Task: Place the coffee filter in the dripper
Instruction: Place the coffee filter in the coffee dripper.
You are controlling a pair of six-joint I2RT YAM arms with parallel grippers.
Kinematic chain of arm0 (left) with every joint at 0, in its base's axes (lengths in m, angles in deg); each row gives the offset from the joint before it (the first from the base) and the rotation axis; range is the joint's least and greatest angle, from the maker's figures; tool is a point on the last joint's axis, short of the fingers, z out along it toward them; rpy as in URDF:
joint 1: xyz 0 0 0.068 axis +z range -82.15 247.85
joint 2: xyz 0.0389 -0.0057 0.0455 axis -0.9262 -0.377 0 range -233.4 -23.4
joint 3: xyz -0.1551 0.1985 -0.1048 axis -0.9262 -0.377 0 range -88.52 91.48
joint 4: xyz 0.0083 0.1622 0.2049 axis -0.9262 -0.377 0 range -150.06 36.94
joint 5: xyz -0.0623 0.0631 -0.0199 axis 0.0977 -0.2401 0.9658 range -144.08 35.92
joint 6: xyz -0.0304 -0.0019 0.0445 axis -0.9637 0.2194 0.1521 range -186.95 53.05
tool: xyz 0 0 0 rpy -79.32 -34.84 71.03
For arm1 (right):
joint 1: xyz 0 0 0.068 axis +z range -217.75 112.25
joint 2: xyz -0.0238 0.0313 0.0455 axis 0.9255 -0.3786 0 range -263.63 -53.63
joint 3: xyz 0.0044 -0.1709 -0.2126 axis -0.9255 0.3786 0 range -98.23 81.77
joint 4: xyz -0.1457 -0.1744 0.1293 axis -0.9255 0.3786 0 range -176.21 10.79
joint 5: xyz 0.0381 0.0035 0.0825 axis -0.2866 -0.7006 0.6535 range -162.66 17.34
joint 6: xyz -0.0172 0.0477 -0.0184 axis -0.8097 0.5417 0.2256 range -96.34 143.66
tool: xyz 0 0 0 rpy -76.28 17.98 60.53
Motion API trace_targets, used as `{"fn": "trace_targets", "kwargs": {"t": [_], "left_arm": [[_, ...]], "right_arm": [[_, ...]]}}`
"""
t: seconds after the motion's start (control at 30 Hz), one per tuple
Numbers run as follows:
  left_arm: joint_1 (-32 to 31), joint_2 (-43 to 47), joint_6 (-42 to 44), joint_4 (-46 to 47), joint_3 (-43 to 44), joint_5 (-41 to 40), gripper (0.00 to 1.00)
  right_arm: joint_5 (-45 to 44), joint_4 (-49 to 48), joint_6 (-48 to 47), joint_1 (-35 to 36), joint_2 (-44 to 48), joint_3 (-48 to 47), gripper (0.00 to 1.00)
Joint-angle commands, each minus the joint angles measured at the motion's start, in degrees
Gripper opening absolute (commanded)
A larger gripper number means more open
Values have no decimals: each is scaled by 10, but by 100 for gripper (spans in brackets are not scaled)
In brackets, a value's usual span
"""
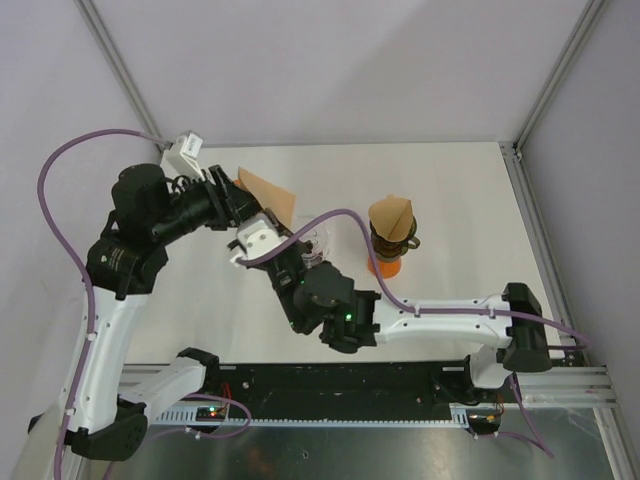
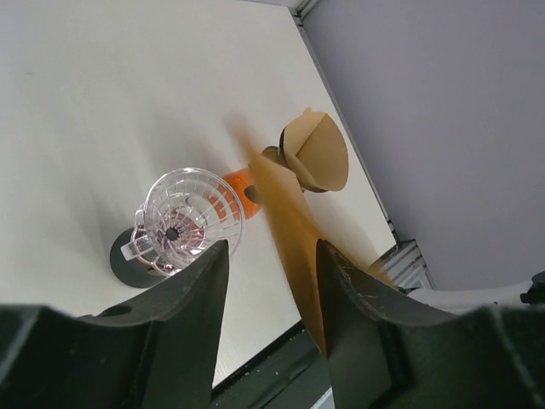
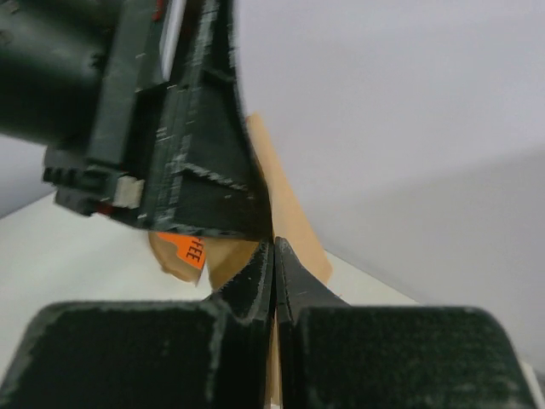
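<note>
A flat brown coffee filter [image 1: 268, 190] is held up in the air at the back left of the table. My right gripper [image 3: 274, 243] is shut on its lower edge, and the paper [image 3: 294, 217] rises past the fingertips. My left gripper [image 2: 272, 247] is open around the same filter [image 2: 289, 230]. The sheet runs edge-on between the jaws and lies against the right finger [image 2: 341, 281], with a wide gap to the left finger. The clear ribbed dripper [image 2: 189, 213] stands on a dark base below, empty. In the top view the dripper [image 1: 316, 243] is partly hidden behind the right arm.
A stack of brown cone filters [image 1: 392, 222] sits on an orange holder [image 1: 386, 265] right of the dripper, also seen from the left wrist as the filter stack [image 2: 315, 153]. The metal frame rail [image 1: 525, 210] runs along the table's right edge.
</note>
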Motion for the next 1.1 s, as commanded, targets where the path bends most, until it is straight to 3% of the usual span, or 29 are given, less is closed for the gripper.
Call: {"fn": "trace_targets", "kwargs": {"t": [0.0,0.1,0.2,0.27,0.43,0.5,0.6,0.67,0.87,1.07], "left_arm": [[10,7,-26,22,-6,19,52],[14,9,-27,29,-11,39,46],[19,13,-20,30,-27,49,14],[22,14,-8,30,-36,44,4],[23,14,37,29,-22,-3,0],[22,12,56,29,-7,-28,0],[16,10,78,29,5,-53,0],[9,9,88,29,7,-64,0],[-30,11,132,29,10,-126,0],[-64,18,185,30,19,-206,0]], "right_arm": [[-21,-32,-61,12,-30,-36,0],[-18,-36,-61,13,-32,-38,0],[-18,-58,-64,13,-21,-21,0],[-18,-59,-54,9,-7,-6,0],[7,18,50,-17,47,27,0],[29,54,81,-27,60,30,9],[63,89,104,-36,66,29,36],[85,111,111,-39,61,19,44],[97,198,140,-46,11,-64,52],[77,279,194,-76,-55,-164,52]]}}
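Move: Just beyond the left hand's half-open fingers, the coffee filter, still pinched by the right hand, has its middle about 3 cm ahead, 2 cm right and 1 cm up. The clear dripper is some 8 cm ahead of the left hand, 8 cm right and 22 cm down; the green dripper about 9 cm ahead, 25 cm right, similarly low. From the right hand, the clear dripper lies around 9 cm ahead, 7 cm right and 26 cm down. Shutting on the coffee filter, the left fingers take it while that hand sinks about 1.5 cm, then goes forward and left, rolling its left side up and tipping up slightly. The right hand, still gripping, dips left and down, swings back right about 4 cm while opening to half and easing forward, then comes left again and forward beside the filter. ##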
